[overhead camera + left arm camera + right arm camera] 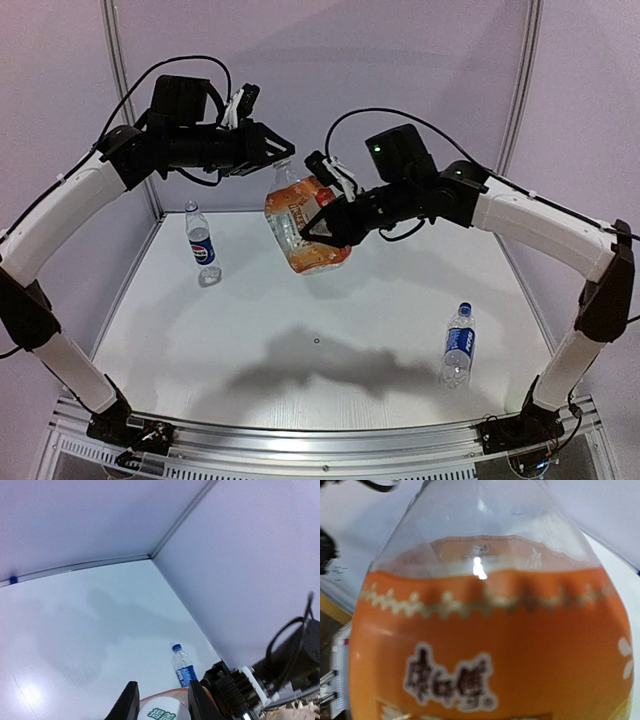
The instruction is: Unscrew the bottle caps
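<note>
The squat orange-labelled bottle hangs tilted in the air above the back of the table. My right gripper is shut on its body; the orange label fills the right wrist view and hides the fingers. My left gripper is at the bottle's top. In the left wrist view the whitish cap, with green characters on it, sits between the two fingers, which touch its sides. A slim blue-labelled bottle with a blue cap stands at the front right; it also shows in the left wrist view.
A second slim blue-labelled bottle stands at the back left; I cannot make out a cap on it. A small blue thing lies at the table's edge by the wall. Pale walls enclose the white table.
</note>
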{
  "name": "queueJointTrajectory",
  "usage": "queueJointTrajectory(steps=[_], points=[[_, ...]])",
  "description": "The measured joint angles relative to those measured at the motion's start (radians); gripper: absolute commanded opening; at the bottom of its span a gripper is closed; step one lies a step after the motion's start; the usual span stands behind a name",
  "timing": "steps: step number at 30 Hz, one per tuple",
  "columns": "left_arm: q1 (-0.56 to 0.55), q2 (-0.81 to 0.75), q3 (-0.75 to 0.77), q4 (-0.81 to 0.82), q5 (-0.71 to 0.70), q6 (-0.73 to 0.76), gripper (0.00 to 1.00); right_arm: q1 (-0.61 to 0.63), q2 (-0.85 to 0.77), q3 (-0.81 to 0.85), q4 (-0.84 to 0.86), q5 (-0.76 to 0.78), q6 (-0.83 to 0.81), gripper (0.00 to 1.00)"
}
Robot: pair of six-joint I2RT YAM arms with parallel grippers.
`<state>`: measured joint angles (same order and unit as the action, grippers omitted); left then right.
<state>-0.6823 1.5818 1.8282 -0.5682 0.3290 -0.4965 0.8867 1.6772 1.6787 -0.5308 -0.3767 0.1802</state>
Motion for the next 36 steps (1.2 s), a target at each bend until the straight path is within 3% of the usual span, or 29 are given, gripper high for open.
queueJointTrajectory(steps=[7, 12, 18, 22, 30, 36], points=[[-0.028, 0.003, 0.017, -0.173, -0.302, -0.153, 0.18, 0.073, 0.127, 0.123, -0.085, 0.263, -0.038, 0.1], [-0.053, 0.003, 0.017, -0.208, -0.369, -0.224, 0.28, 0.087, 0.128, 0.123, -0.107, 0.304, -0.059, 0.1], [-0.064, 0.002, 0.017, -0.232, -0.362, -0.256, 0.61, 0.082, 0.123, 0.095, -0.088, 0.331, -0.06, 0.1], [-0.083, -0.005, 0.017, -0.23, -0.327, -0.24, 0.78, 0.072, 0.111, 0.035, -0.07, 0.357, -0.059, 0.1], [-0.061, -0.09, -0.004, -0.189, -0.289, -0.151, 0.84, 0.071, 0.076, -0.009, -0.062, 0.369, -0.06, 0.09], [0.002, -0.232, -0.168, -0.067, -0.185, -0.036, 0.86, 0.07, 0.015, -0.017, -0.032, 0.315, -0.06, 0.09]])
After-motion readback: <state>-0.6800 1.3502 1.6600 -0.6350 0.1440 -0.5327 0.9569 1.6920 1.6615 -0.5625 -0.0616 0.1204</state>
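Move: The orange bottle's cap is already between the left fingers, right at that hand point. From the right hand, which grips the bottle's label, the cap lies about 7 cm ahead, 6 cm left and 10 cm up. From the left hand, the Pepsi bottle stands roughly 22 cm left, 2 cm ahead and 31 cm lower, and the loose blue cap is some 27 cm ahead, 2 cm right and 42 cm down. The orange bottle's cap is twisted some 25 degrees counter-clockwise by the left hand, sinking about 4 cm and shifting left, while the right hand keeps its grip, sinks too and counter-turns the bottle clockwise. Then the left fingers open wide, let go and rise away left and back; the right hand dips further before partly rising again. ##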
